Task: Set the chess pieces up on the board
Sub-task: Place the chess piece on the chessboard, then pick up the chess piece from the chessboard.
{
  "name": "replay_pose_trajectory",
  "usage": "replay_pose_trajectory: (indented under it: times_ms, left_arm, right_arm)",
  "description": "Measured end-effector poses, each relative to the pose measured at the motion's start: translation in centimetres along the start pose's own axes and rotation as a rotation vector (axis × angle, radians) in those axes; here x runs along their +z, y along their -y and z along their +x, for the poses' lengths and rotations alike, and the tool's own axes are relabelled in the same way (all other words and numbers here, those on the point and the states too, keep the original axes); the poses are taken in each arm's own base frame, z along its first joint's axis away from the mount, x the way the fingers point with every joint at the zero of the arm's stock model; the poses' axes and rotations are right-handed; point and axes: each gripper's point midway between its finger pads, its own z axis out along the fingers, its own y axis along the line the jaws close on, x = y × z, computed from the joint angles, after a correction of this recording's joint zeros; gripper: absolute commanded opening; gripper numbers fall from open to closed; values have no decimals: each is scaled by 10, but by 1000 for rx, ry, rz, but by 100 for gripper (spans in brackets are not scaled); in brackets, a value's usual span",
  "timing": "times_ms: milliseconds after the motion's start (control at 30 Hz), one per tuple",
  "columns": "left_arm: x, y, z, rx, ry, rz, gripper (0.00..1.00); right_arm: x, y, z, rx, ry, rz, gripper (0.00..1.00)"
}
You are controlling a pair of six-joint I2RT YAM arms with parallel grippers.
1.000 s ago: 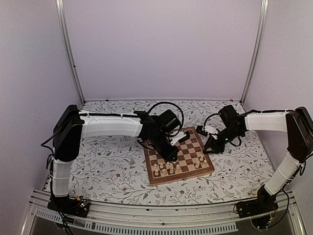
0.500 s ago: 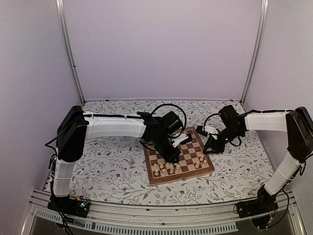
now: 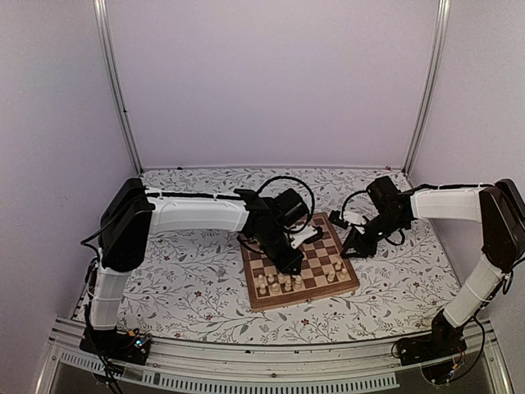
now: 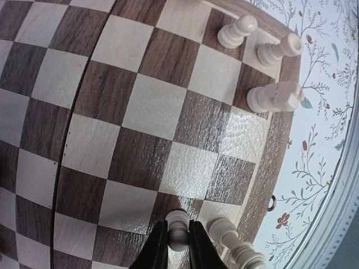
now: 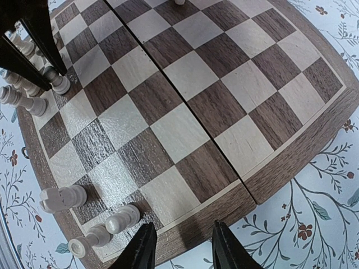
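The board (image 3: pixel 321 249) lies on the floral tabletop between my arms. Pale chess pieces (image 3: pixel 276 282) stand along its near edge, with more at the near right (image 3: pixel 335 268). My left gripper (image 3: pixel 289 263) reaches down onto the board. In the left wrist view its fingers (image 4: pixel 158 246) press both sides of a small pale pawn (image 4: pixel 178 223) that stands on a dark square, beside another piece (image 4: pixel 225 231). My right gripper (image 5: pixel 182 228) hangs open over the board's right rim (image 5: pixel 280 168), holding nothing.
Three more pieces (image 4: pixel 270 96) stand at the board's far corner in the left wrist view. The right wrist view shows a knight (image 5: pixel 63 197), a pawn and a rook (image 5: pixel 122 217) near its fingers. Flowered tabletop (image 3: pixel 189 279) surrounds the board, with purple walls behind.
The left arm has shifted slightly to the right, its gripper staying low over the board's near half with the pawn between its fingers. The right arm has not moved.
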Motion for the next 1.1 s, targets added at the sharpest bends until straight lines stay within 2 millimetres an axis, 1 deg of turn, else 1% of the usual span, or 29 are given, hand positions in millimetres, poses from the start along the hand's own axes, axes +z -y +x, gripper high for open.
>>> replay_pose_trajectory:
  times_ms: [100,267,433,567,633,733,767,833,867,900,933,967,1033,1100]
  left_arm:
    - [1,0,1,4,-5,-1,27]
    - [0,0,3,4,-15,-3,30]
    - [-8,-2,-3,17,-2,-29,37]
    - [-30,-7,-13,46,38,-90,39]
    - [-51,-13,-22,55,80,-133,39]
    - [-75,-22,-33,60,131,-183,39]
    - [-85,-30,-35,52,147,-208,39]
    - [-96,-49,-37,34,162,-246,40]
    - [-101,-61,-37,21,167,-267,39]
    - [-105,-76,-37,2,169,-290,40]
    - [-108,-92,-34,-23,171,-306,39]
    - [-110,-105,-32,-46,173,-314,40]
    - [-110,-133,-23,-115,182,-315,40]
    - [-108,-155,-13,-172,196,-313,40]
  right_arm:
    - [0,0,0,1,-1,-1,37]
    - [0,0,1,2,-2,-2,37]
    - [0,0,0,2,-2,-3,37]
    - [0,0,0,1,0,-2,37]
    - [-1,1,-2,-1,3,1,37]
    - [-4,4,-9,-7,14,10,37]
    - [-6,5,-12,-10,19,15,38]
    - [-13,9,-21,-19,36,29,38]
    - [-18,10,-28,-27,48,39,38]
    - [-28,14,-41,-43,72,57,38]
    - [-30,16,-45,-49,81,63,38]
    - [-36,18,-54,-57,98,68,38]
    - [-48,22,-77,-78,151,73,38]
    - [-54,24,-99,-96,199,65,38]
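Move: The next pieces, a lying heap, are about 12 cm ahead and 7 cm to the left of the left hand, 2 cm below it. Between its fingertips stands a pawn on its square, with a back-row piece about 3 cm behind it and a neighbouring pawn about 3 cm to the left. The right-corner group stands about 10 cm to the right and 1 cm ahead. From the right hand the lying heap is roughly 19 cm left, 6 cm ahead and 4 cm below. The left fingers open and let go of the standing pawn. The hand then climbs clear, about 9 cm at its highest, and sweeps forward and left towards the lying heap, some 14 cm forward and 11 cm left, dipping slightly at the end, fingertips swinging forward and the wrist turning nearly 20 degrees counter-clockwise. Late on, the empty right hand rises about 10 cm, going forward and a little left. ##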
